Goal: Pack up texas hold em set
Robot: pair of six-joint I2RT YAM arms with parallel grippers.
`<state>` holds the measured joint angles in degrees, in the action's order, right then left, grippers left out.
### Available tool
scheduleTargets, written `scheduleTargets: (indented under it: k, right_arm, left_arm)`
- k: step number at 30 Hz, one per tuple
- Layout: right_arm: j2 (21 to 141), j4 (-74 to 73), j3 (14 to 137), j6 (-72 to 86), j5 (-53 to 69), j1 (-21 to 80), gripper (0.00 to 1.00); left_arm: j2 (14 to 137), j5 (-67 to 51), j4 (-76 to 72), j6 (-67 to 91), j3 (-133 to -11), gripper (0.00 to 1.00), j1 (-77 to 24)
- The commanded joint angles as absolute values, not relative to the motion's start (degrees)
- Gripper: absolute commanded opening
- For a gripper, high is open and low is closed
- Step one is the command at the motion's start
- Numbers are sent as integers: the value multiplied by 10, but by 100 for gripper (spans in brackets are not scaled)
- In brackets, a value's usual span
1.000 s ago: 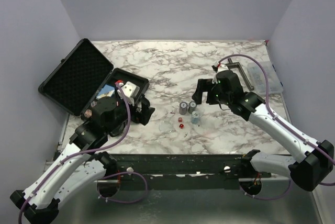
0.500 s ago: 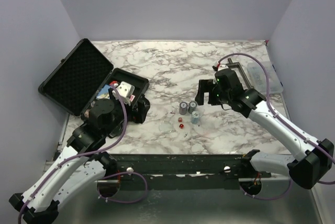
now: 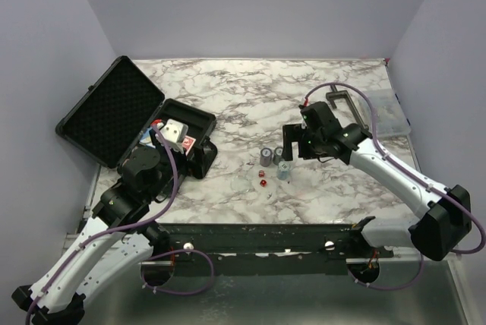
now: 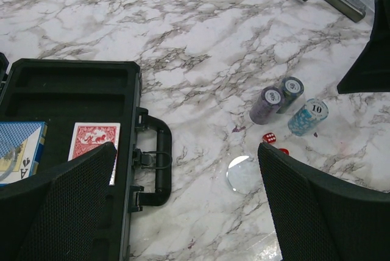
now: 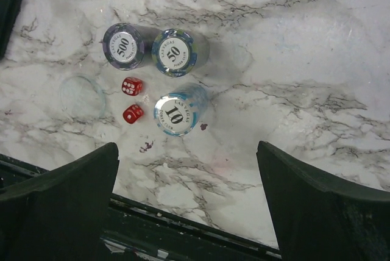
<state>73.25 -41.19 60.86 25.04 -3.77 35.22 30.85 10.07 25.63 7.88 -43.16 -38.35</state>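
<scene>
The black case (image 3: 114, 112) lies open at the left, its foam-lined lid tipped back. In its tray (image 4: 67, 84) sit a red card deck (image 4: 94, 142) and a blue card deck (image 4: 18, 148). My left gripper (image 3: 199, 159) hovers open by the case handle (image 4: 155, 157), holding nothing. Three chip stacks marked 500 (image 5: 126, 46), 50 (image 5: 173, 52) and 10 (image 5: 180, 113) stand mid-table, with two red dice (image 5: 132, 86) beside them. My right gripper (image 3: 291, 143) hangs open just right of the stacks. In the right wrist view the right gripper (image 5: 187, 146) is empty.
A flat clear disc (image 4: 242, 172) lies on the marble left of the dice. The dark T-shaped clamp (image 3: 349, 105) and a clear plastic compartment box (image 3: 387, 108) sit at the far right. The black front rail (image 3: 258, 238) borders the table; walls close in on three sides.
My right gripper has shifted left, closer to the chip stacks. My left gripper has drawn back slightly toward the case. Both stay open.
</scene>
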Motion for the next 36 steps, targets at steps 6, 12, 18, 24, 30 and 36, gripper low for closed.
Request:
scheduleTargets:
  k: [6,12,18,24,30,36]
  right_arm:
    - [777,-427,606,252,-31,376,89]
    - [821,-432,611,254,-50,386,82]
    - [848,-422,612,259,-55,394,76]
    - [883,-415,625,260,-51,398,67]
    - [923,-424,651,262,-63,404,61]
    - [942,-431,667,262,-72,414,60]
  left_arm:
    - [311,113,259,82,-434,99,-381]
    - [311,113,260,83,-433,99,-381]
    - [309,113,261,83,-432,99,-381]
    - [308,113,261,84,-434,99,-381]
    - [306,114,261,84,-432,99,-380]
    - [305,116,261,83,-432,99,-380]
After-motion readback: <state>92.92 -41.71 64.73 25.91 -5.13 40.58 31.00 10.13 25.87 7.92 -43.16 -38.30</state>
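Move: The light-blue 10 chip stack stands about 12 cm below the right hand, some 3 cm to its left and level with it fore and aft. Just beyond that stack is the 50 stack, about 5 cm ahead and 5 cm left of the hand; the 500 stack is 4 cm ahead and 9 cm left. The two red dice lie 9 cm left and 1 cm back. From the left hand the 10 stack is about 25 cm right, 3 cm ahead, well below. Down onto the light-blue 10 stack goes the right hand, sinking about 8 cm and working some 3 cm left, easing slightly back at first and forward again near the end. The wrist tips about 15 degrees so the fingers point more steeply down, while they narrow from wide open to roughly 60 percent, one coming to each side of the stack's top; no touch can be made out. ##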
